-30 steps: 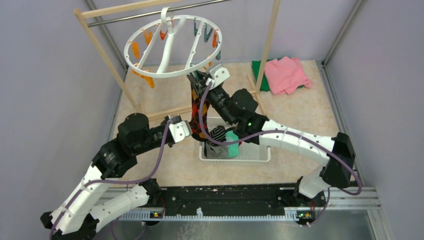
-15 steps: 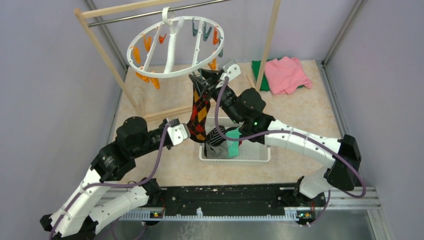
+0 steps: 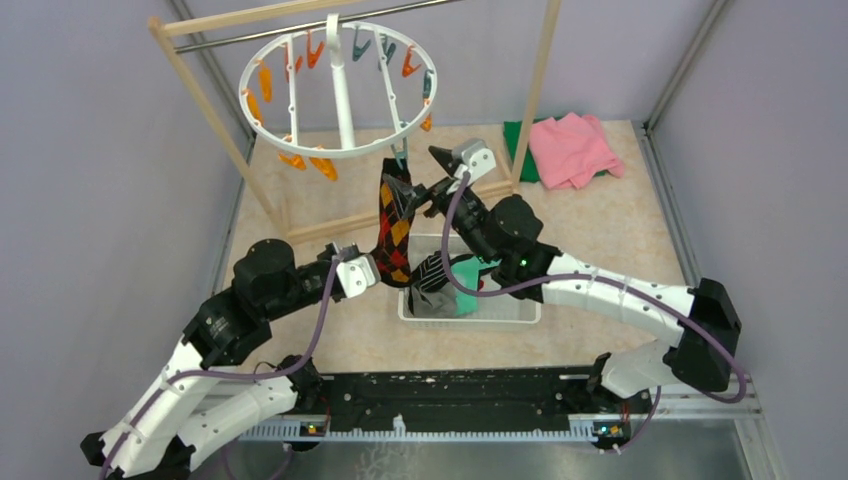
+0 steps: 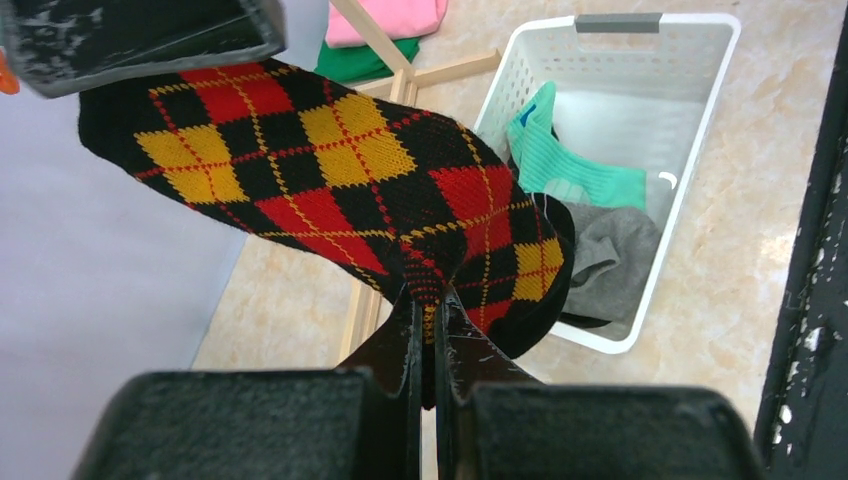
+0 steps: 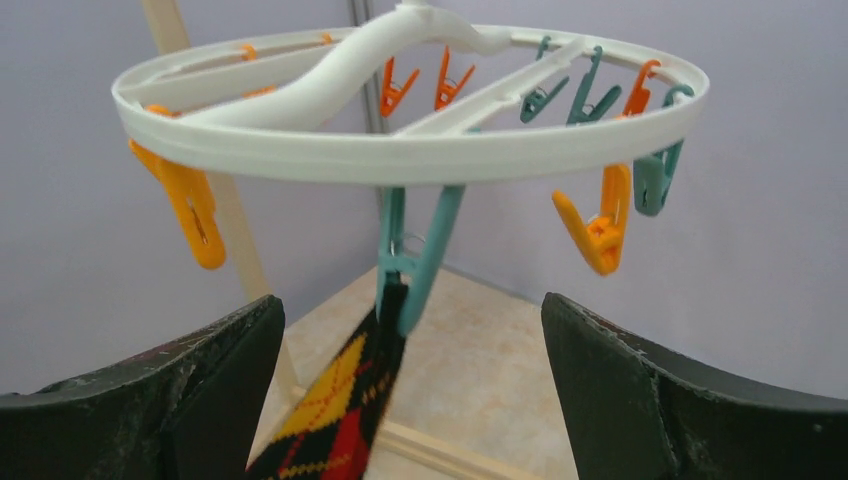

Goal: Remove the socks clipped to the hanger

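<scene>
The white ring hanger [image 3: 340, 150] hangs from the rack's bar, with orange and teal clips around it. One red-black-orange argyle sock [image 3: 396, 225] hangs from a teal clip [image 5: 415, 250] on the near rim of the hanger [image 5: 400, 150]. My left gripper [image 4: 428, 300] is shut on the lower end of this sock [image 4: 330, 170], and the same gripper [image 3: 365, 272] stands left of the basket. My right gripper [image 5: 410, 312] is open, one finger on each side of the clip and clear of it. Seen from above, the right gripper [image 3: 452, 170] is just right of the clip.
A white slotted basket [image 3: 520, 318] below the hanger holds a teal sock [image 4: 570, 170], a grey sock [image 4: 612, 250] and a striped one [image 3: 435, 268]. Pink cloth [image 3: 570, 148] and green cloth [image 3: 518, 135] lie at the back right. Wooden rack posts [image 3: 215, 125] flank the hanger.
My right gripper has gone from nearly shut at the clip to wide open and shifted right. The hanger has swung left and tilted. The left gripper still holds the argyle sock.
</scene>
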You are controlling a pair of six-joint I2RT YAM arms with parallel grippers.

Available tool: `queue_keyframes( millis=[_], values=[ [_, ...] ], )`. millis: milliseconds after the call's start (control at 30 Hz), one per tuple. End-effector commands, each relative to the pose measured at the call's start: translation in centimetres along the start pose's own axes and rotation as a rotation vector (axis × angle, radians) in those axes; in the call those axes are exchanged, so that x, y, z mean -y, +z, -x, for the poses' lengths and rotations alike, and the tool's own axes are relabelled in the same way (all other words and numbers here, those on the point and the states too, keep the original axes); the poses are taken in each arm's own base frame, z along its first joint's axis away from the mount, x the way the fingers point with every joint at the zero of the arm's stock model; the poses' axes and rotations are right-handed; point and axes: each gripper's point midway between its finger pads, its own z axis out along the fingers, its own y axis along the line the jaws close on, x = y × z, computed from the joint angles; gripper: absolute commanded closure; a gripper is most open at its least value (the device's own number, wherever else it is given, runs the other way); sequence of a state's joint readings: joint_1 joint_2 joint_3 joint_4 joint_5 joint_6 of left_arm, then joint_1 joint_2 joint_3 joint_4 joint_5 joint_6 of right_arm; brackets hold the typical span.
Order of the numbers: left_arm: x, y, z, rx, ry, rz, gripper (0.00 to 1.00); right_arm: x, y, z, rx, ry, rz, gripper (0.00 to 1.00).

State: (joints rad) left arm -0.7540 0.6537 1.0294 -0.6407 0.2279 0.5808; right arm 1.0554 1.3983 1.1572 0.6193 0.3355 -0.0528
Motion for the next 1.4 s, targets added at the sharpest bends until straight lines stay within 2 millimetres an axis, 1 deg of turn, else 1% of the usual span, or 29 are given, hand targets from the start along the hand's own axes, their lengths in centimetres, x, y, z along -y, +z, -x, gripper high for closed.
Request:
queue_keyframes(
  millis=[0,67,233,300,400,600,767,867,1000,1100,1367],
  values=[
    [-0.6,0.1,0.6,0.055,0.110,0.025,1.00,1.8,-1.5,3.5,0.105,0.009,-0.042,0.01],
    [-0.7,0.4,0.2,0.056,0.146,0.038,1.00,1.7,-1.3,3.3,0.093,0.011,-0.025,0.04],
    [-2.1,0.9,0.1,0.046,0.179,0.100,1.00,1.3,-0.5,3.7,0.107,0.012,0.002,0.13],
    [-2.5,1.2,0.1,0.046,0.191,0.118,1.00,1.0,0.0,3.9,0.112,0.009,0.006,0.18],
    [-2.8,1.6,0.1,0.045,0.205,0.128,1.00,0.6,1.1,4.1,0.131,0.009,0.013,0.21],
    [-2.7,1.9,-0.2,0.047,0.225,0.127,1.00,0.4,3.1,4.1,0.136,-0.042,-0.002,0.22],
    [-2.6,1.9,-0.4,0.047,0.232,0.129,1.00,0.6,3.9,3.6,0.125,-0.148,-0.013,0.21],
    [-2.4,1.9,-0.5,0.051,0.230,0.124,1.00,0.5,4.1,3.0,0.116,-0.208,0.001,0.22],
    [-2.2,1.9,-0.4,0.056,0.228,0.112,1.00,-0.4,3.6,1.7,0.121,-0.283,0.067,0.22],
    [-1.9,1.9,-0.4,0.061,0.230,0.099,1.00,-0.5,3.5,1.0,0.125,-0.312,0.077,0.21],
    [-1.8,1.8,-0.7,0.058,0.249,0.101,1.00,0.3,4.4,1.5,0.162,-0.338,0.017,0.23]
  ],
)
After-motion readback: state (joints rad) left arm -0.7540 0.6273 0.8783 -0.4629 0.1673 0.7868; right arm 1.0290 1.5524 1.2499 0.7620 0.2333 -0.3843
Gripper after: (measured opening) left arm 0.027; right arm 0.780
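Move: The teal clip holding the cuff of the argyle sock hangs about 4 cm ahead of the right hand, 3 cm to its left and 3 cm above, just under the ring rim, which is some 4 cm higher. Nearest orange clip: some 5 cm farther out than the teal one and 6 cm right of it. From the left hand, gripping the sock's foot, that teal clip is roughly 14 cm ahead, 5 cm right, 13 cm up; the basket lies some 6 cm ahead, 20 cm right, 27 cm below. The teal clip on the sock's cuff ends up between the open fingers of the right hand, which first backs off about 1.5 cm rightward and slightly down while narrowing a little, then reaches left, forward and up some 5 cm towards it, tilting its fingers upward by roughly 15 degrees. The left hand keeps its pinch on the sock's foot and eases it 3 cm forward and slightly down. ##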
